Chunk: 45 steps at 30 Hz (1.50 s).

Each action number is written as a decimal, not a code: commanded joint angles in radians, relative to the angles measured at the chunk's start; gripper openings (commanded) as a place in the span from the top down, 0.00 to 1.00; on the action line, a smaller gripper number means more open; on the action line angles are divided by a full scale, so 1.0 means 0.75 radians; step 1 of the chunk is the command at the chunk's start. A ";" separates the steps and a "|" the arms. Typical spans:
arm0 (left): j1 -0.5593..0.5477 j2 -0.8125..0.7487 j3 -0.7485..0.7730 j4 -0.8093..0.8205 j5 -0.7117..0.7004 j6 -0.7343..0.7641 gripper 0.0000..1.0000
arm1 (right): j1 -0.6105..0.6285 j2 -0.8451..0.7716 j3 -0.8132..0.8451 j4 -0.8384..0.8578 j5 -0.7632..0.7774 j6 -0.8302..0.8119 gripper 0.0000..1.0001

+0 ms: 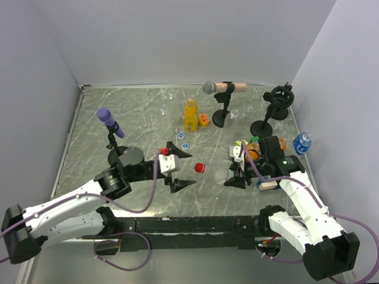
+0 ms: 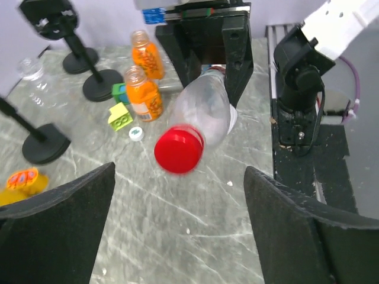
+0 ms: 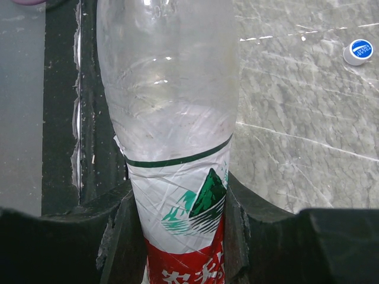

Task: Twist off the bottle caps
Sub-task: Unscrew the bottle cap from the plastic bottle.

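My right gripper (image 3: 177,236) is shut on the red-white label of a clear bottle (image 3: 172,118), which lies level with its neck toward the left arm (image 1: 224,175). A red bottle cap (image 2: 179,149) shows blurred at the end of the bottle's neck (image 2: 201,109). From above, the red cap (image 1: 200,168) sits on the bottle's mouth. My left gripper (image 2: 179,177) stands wide open facing the cap, with nothing between its fingers (image 1: 177,167). A yellow-orange bottle (image 1: 190,114) stands at the back. A small blue-labelled bottle (image 1: 302,144) is at the right.
Two blue caps (image 1: 185,144) lie beyond the left gripper, one also in the right wrist view (image 3: 359,51). Microphone stands (image 1: 109,122) (image 1: 222,87) (image 1: 278,100) ring the back. Two open orange bottles (image 2: 144,94), green-yellow blocks (image 2: 120,116) and a white cap (image 2: 137,134) sit near the right gripper.
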State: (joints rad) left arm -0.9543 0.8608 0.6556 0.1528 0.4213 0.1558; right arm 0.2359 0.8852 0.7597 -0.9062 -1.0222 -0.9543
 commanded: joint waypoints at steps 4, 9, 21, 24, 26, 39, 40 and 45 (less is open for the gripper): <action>0.019 0.186 0.175 0.029 0.222 0.115 0.25 | 0.004 -0.006 -0.005 0.002 -0.054 -0.039 0.69; 0.027 0.196 0.169 0.078 0.230 0.087 0.41 | 0.004 0.002 -0.001 -0.005 -0.059 -0.045 0.69; 0.035 0.261 0.208 0.021 0.265 0.052 0.78 | 0.004 -0.002 -0.003 -0.005 -0.055 -0.043 0.69; 0.037 0.262 0.208 0.021 0.258 -0.011 0.92 | 0.004 -0.002 -0.003 -0.003 -0.055 -0.041 0.69; 0.037 0.255 0.210 0.015 0.246 -0.083 0.97 | 0.004 -0.002 -0.003 -0.003 -0.050 -0.041 0.69; 0.033 0.286 0.402 -0.302 -0.039 -1.348 0.99 | 0.004 0.014 -0.001 -0.001 -0.050 -0.043 0.69; 0.027 0.304 0.418 -0.308 -0.036 -1.406 0.99 | 0.007 0.016 0.002 -0.003 -0.052 -0.045 0.69; 0.002 0.378 0.547 -0.510 -0.138 -1.364 0.99 | 0.004 0.008 -0.005 0.004 -0.042 -0.039 0.69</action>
State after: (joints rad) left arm -0.9291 1.1130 0.9627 -0.1577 0.3634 -0.7574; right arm 0.2356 0.8928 0.7589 -0.9279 -1.0336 -0.9623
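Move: The red cap sits about 3 cm to the right of the left hand, level fore and aft and roughly 1 cm lower, between the lines of its open fingers. The bottle's body runs on behind it, its middle some 10 cm right, 2 cm back and 5 cm down. Two loose blue-topped caps lie about 20 cm below, 17 and 21 cm ahead, 2 and 4 cm left. From the right hand the red cap is about 10 cm left, 3 cm ahead and 8 cm up. Rightward by about 3 cm goes the left hand, its wide-open fingers coming over the red cap and closing until they pinch its sides. Then it stays nearly in place and rolls about its finger line, some 55 degrees counter-clockwise as seen from the left hand looking at the cap. The right hand keeps its grip on the bottle and holds it still against the twist. ##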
